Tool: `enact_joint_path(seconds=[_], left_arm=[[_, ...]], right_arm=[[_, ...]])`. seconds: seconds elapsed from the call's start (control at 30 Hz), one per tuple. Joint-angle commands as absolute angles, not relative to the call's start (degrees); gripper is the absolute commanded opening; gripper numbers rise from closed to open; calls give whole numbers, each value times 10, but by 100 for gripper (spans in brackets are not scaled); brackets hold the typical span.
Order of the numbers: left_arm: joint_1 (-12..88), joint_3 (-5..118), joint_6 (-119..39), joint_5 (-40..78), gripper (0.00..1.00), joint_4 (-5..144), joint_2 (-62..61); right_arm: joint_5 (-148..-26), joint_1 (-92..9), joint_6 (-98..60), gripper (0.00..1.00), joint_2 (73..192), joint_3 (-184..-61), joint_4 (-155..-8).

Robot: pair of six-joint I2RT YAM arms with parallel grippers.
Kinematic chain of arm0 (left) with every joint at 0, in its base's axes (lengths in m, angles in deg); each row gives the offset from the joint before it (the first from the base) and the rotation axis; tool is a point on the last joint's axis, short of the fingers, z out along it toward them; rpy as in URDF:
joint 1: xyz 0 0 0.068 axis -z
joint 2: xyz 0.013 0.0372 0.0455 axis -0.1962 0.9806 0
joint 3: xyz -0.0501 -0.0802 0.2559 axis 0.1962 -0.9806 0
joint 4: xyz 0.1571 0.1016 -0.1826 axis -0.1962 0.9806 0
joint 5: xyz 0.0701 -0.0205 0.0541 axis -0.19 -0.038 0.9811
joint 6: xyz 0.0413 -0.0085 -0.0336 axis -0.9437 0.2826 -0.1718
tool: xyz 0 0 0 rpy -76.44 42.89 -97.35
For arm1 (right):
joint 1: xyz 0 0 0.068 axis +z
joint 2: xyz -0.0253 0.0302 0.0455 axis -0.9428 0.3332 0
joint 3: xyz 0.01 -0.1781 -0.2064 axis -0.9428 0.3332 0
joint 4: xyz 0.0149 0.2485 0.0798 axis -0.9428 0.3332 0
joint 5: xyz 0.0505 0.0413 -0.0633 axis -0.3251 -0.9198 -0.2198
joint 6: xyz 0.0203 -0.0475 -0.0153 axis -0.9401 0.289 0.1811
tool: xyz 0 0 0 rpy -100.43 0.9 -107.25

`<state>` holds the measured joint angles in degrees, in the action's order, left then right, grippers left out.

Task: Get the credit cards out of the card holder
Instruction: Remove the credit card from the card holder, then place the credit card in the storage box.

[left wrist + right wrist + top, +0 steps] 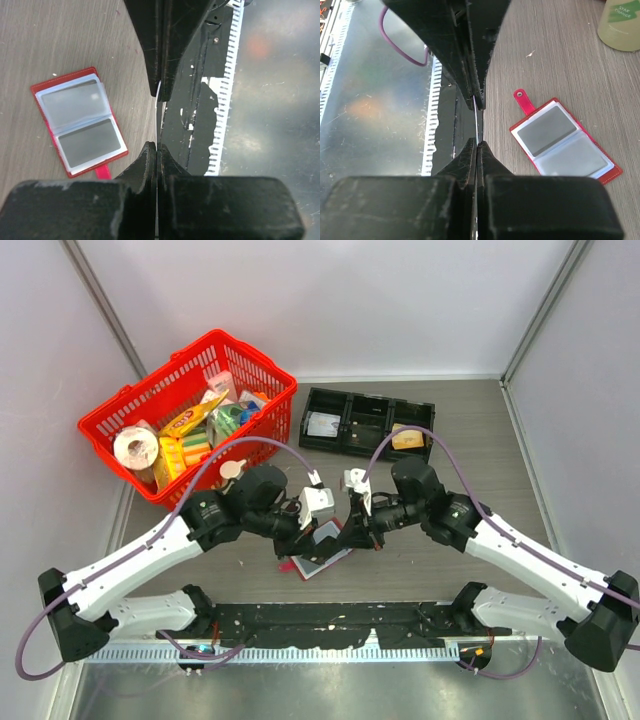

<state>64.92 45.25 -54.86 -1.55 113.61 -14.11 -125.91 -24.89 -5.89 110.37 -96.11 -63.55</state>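
Note:
The card holder (pixel 80 122), a small red wallet, lies open on the wooden table with its snap tab out. Two clear, greyish sleeves show no credit cards inside. It also shows in the top view as the red card holder (pixel 308 564) under the two wrists. One credit card (pixel 475 120) hangs edge-on above the table, a thin pale line. My left gripper (pixel 157 145) is shut on one end of it. My right gripper (pixel 477 143) is shut on the other end, so the two face each other tip to tip.
A red basket (pixel 190 410) of groceries stands at the back left. A black three-compartment tray (pixel 367 422) sits at the back middle. A pale green container (pixel 622 22) stands near the wallet. A black mat and metal strip (pixel 330 625) run along the near edge.

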Motion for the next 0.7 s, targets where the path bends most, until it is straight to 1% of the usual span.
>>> enact_joint_path(seconds=[0.0,0.03,0.07,0.17,0.2,0.37,0.4,0.5,0.57,0.67], left_arm=[[651,484,-587,11,8,1156,-143],[651,479,-580,37,19,1145,-145],[651,473,-571,62,25,1132,-150],[648,448,-542,155,57,1091,-178],[641,439,-534,190,65,1073,-192],[605,376,-474,354,97,974,-269],[594,364,-465,385,100,956,-287],[585,331,-453,465,100,915,-330],[585,316,-450,533,100,902,-349],[585,308,-448,598,100,895,-363]], right_arm=[[-1259,-250,-45,1,1112,-990,-635],[-1255,-254,-50,1,1113,-990,-635],[-1248,-259,-53,1,1117,-990,-636],[-1216,-278,-79,1,1127,-990,-645],[-1193,-293,-87,1,1132,-990,-655],[-1098,-385,-190,1,1179,-1006,-683],[-1088,-416,-217,1,1186,-1013,-694],[-1017,-473,-286,1,1229,-1033,-713],[-992,-514,-318,1,1262,-1056,-721],[-935,-537,-348,1,1326,-1098,-733]])
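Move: Both hands still have hold of the credit card, whose middle is about 4 cm to the left hand's right, slightly below. From the right hand the black tray lies some 33 cm ahead, 7 cm right and 15 cm below; its white packet is about 34 cm ahead and 5 cm left, its yellow packet 31 cm ahead and 18 cm right, and the card holder 7 cm ahead, 5 cm left, 18 cm below. The soap bottle stands about 17 cm ahead of the left hand, 18 cm left, 11 cm below. The left fingers spread fully and let go of the credit card, and that hand draws off forward and left towards the soap bottle, rising a little and swinging counter-clockwise. Keeping its pinch on the card, the right hand speeds some 22 cm forward and 9 cm right towards the black tray, sinking slightly while turning about 55 degrees clockwise. ##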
